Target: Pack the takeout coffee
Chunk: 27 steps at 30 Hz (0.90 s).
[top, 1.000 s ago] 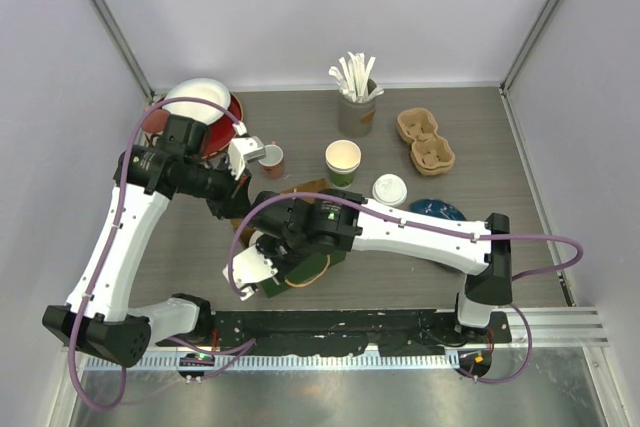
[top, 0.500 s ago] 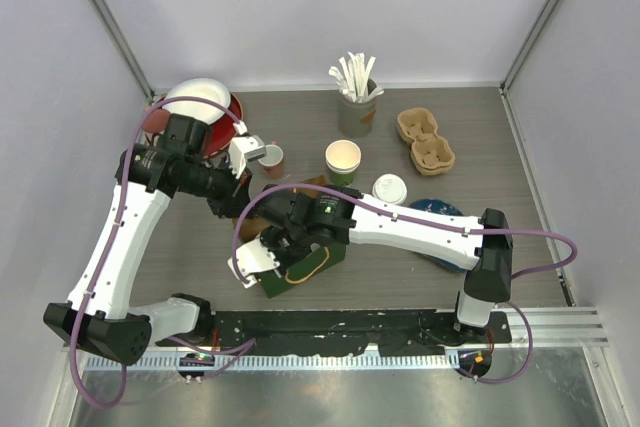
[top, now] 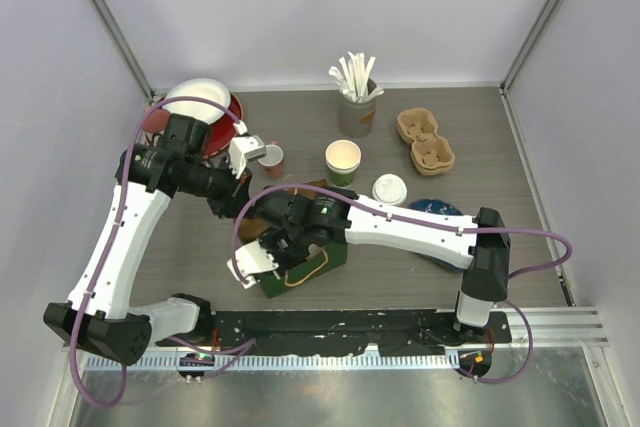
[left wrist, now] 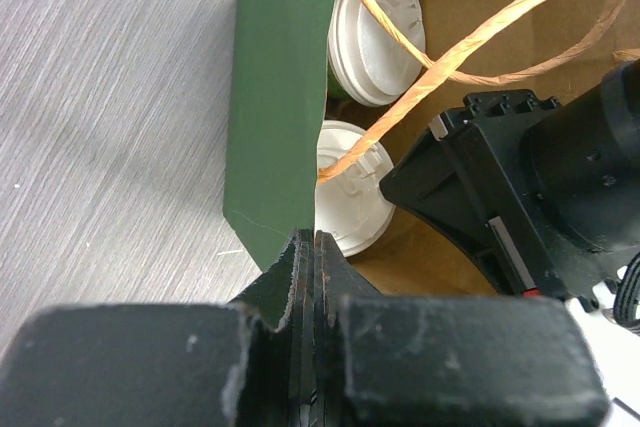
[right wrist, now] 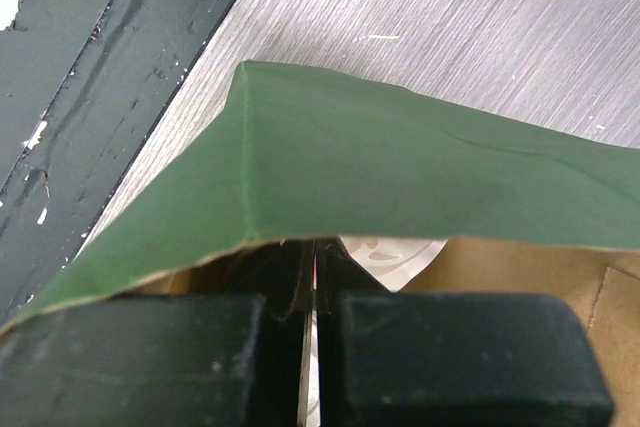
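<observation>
A green paper bag (top: 305,275) with a brown inside and twine handles (left wrist: 480,32) stands open near the front of the table. Two takeout coffee cups lie in it, showing their white lids (left wrist: 375,37) (left wrist: 345,197). My left gripper (left wrist: 315,242) is shut on a corner of the bag's green wall (left wrist: 280,97). My right gripper (right wrist: 313,247) is shut inside the bag, at a cup's lid, and the green wall (right wrist: 400,167) folds over its fingertips. A loose white lid (top: 390,190) and an open green cup (top: 343,160) stand behind the bag.
A small red-and-white cup (top: 270,159) sits by the left wrist. At the back are a cup of stirrers (top: 355,97), a cardboard cup carrier (top: 425,140) and a red bowl with a white plate (top: 200,107). A blue object (top: 437,212) lies partly under the right arm.
The right arm has moved slightly down, drawing the bag's near wall with it so more green shows. The left arm has held still.
</observation>
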Each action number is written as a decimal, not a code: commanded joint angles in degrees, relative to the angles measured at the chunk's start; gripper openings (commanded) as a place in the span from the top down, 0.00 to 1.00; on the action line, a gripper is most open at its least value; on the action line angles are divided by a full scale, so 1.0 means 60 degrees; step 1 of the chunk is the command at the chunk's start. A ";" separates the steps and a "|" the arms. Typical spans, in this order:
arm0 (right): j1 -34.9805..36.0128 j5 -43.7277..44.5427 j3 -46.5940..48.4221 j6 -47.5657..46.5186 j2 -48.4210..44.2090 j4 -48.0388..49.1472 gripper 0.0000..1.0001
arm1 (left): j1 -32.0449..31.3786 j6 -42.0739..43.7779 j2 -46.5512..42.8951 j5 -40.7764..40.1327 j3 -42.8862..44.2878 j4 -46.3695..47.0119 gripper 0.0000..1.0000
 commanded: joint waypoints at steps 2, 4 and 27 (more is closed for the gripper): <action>-0.0059 -0.0378 -0.0048 -0.0168 0.0120 0.0292 0.99 | 0.0025 0.0042 0.0030 0.0176 0.0020 -0.0697 1.00; -0.0073 -0.0422 -0.0063 -0.0168 0.0106 0.0277 0.99 | 0.0025 0.0042 -0.0014 0.0147 0.0005 -0.0711 1.00; -0.0088 -0.0174 -0.0444 -0.0666 -0.0669 0.0409 0.58 | 0.0025 0.0174 0.0015 -0.0204 0.0034 -0.0726 1.00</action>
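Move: Inside the open paper bag, the right hand points down and to the left; the bag's middle lies about 2 cm ahead, 3 cm right and 6 cm below. The near lidded cup is level with that hand fore and aft, some 5 cm right and 11 cm below; the far lidded cup is about 4 cm ahead, 3 cm left and 11 cm below. From the left hand, the bag's middle is about 5 cm back, 13 cm right and 13 cm below. Staying almost where it is inside the bag, just behind the left wall's rim, the right hand eases less than 1 cm down and forward, then spreads its nearly shut fingers to about two fifths of full opening. The left hand keeps its pinch on the bag's far-left rim and holds still. ##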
